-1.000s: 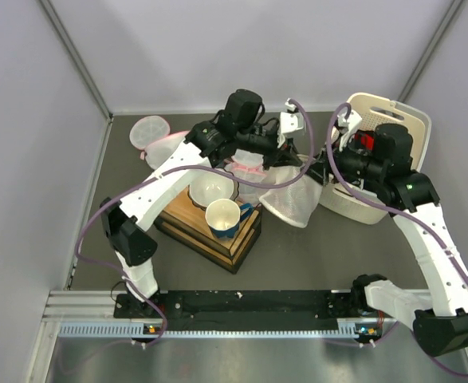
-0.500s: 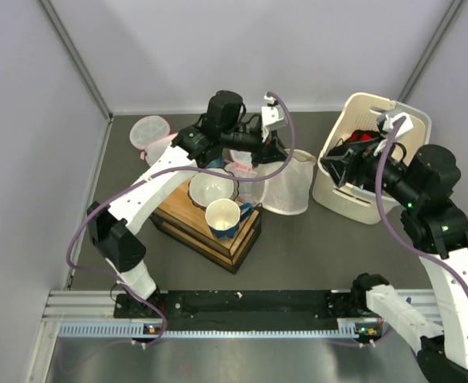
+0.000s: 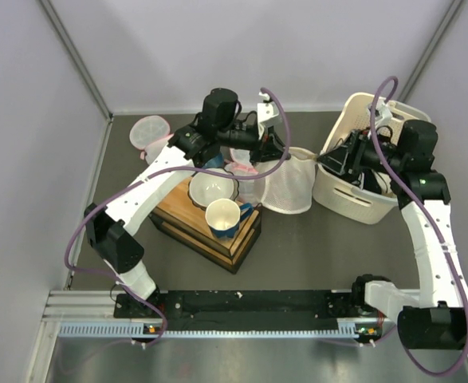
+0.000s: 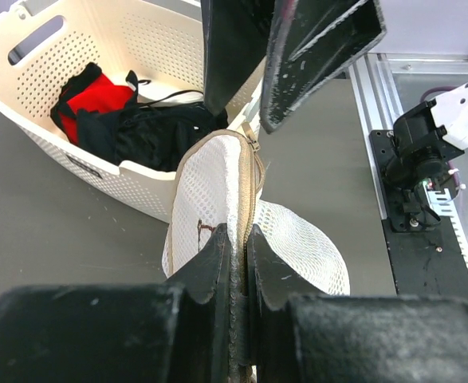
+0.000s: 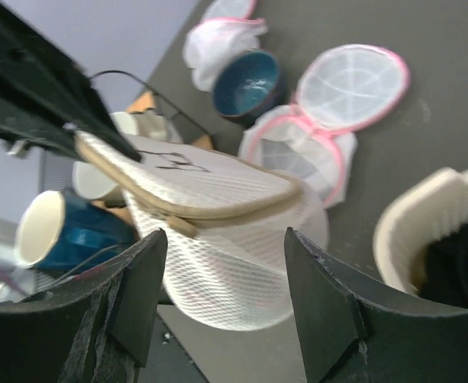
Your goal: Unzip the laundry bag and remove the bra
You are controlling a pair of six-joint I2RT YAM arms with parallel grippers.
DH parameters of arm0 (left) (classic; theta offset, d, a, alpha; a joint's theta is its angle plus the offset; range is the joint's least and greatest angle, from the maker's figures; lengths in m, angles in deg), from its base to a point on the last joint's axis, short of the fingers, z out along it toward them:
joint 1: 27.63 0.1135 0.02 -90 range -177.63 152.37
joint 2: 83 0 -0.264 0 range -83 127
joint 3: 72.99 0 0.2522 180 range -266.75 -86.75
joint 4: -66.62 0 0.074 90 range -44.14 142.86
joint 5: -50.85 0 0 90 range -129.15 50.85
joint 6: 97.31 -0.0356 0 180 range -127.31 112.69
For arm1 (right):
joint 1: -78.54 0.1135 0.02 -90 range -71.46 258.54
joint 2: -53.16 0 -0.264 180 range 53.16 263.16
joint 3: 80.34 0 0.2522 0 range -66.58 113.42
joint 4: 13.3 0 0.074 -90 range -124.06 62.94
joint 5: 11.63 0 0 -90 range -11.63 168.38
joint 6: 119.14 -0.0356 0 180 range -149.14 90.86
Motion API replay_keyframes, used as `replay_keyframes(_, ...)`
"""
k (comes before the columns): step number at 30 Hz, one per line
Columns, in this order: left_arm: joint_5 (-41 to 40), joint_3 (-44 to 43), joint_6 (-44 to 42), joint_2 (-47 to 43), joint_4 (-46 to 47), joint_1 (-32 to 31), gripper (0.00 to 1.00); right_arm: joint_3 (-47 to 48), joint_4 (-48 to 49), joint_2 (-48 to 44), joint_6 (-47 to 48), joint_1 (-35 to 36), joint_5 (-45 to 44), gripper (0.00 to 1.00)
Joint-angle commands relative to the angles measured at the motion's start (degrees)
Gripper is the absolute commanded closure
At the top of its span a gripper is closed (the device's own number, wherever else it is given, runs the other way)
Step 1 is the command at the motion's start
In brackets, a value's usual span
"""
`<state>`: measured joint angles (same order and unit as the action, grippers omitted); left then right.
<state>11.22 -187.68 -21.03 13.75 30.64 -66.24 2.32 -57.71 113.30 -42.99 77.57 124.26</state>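
Observation:
The white mesh laundry bag (image 3: 291, 187) hangs between the arms, and its tan zipper band runs round the top (image 5: 194, 199). My left gripper (image 3: 276, 153) is shut on the bag's zipper seam (image 4: 237, 235) and holds it up. My right gripper (image 3: 328, 162) is open just to the right of the bag, with the bag's side showing between its fingers (image 5: 226, 231). A tan zipper tab (image 5: 178, 225) hangs near its left finger. The red bra (image 4: 90, 100) lies in the cream basket (image 4: 138, 36) beside a black garment. In the top view my right arm hides the bra.
The cream basket (image 3: 353, 203) stands at the right under my right arm. A wooden box (image 3: 206, 231) holds a white bowl (image 3: 211, 189) and a blue mug (image 3: 226, 217). Pink-trimmed mesh bags (image 3: 150, 132) (image 5: 353, 80) and a blue bowl (image 5: 249, 80) lie behind the bag.
My right gripper still sits open at the bag's right side. My left gripper has carried the bag slightly left.

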Motion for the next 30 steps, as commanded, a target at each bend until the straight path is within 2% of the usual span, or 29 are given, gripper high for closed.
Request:
replay_keyframes(1, 2.63, -0.59, 0.71, -3.15, 4.02, 0.03, 1.00, 0.27, 6.22, 0.24, -2.76, -0.35, 12.99, 0.39)
replay_keyframes(4, 2.72, -0.68, 0.88, -3.06, 4.02, 0.11, 1.00, -1.49, 10.96, -0.55, -5.30, -0.43, 16.24, 0.39)
replay_keyframes(9, 3.07, -0.94, 1.41, -2.80, 4.37, 0.03, 1.00, -1.75, 12.19, -0.37, -5.93, -0.35, 19.76, 0.44)
replay_keyframes(23, 3.51, -0.94, 2.38, -2.44, 5.17, 0.03, 1.00, -3.43, 12.90, -0.20, -5.75, 0.18, 19.77, 0.52)
replay_keyframes(26, 3.77, -1.03, 2.46, -2.44, 5.17, 0.11, 1.00, -3.25, 12.81, -0.02, -5.67, 0.18, 19.15, 0.60)
replay_keyframes(29, 3.95, -1.03, 2.55, -2.36, 5.34, 0.11, 1.00, -3.07, 12.90, 0.07, -5.58, 0.18, 17.84, 0.74)
replay_keyframes(30, 4.03, -0.94, 2.55, -2.44, 5.26, 0.11, 1.00, -2.99, 12.81, 0.07, -5.66, 0.18, 16.53, 0.86)
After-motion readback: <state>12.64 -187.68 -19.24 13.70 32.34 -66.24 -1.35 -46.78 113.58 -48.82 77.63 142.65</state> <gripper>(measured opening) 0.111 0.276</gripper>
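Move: The laundry bag's zipper pull is about 3 cm back, 3 cm left and 2 cm above the right fingers. From the left gripper, already pinching the zipper edge, it lies some 7 cm right, about 1 cm back and a touch lower. The laundry basket's middle is roughly 18 cm right of the right hand, 5 cm ahead and 15 cm lower; the blue mug is some 26 cm left, 12 cm back and 8 cm lower. Bring the open right gripper back, left and up to the zipper pull, about 5 cm in all, swinging the wrist some 15 degrees counter-clockwise and raising its left side a little on the way. Settle there and narrow the fingers from a bit over half open to about a quarter, closing on the tab from both sides. Keep the left gripper pinching the bag's edge, almost still. ##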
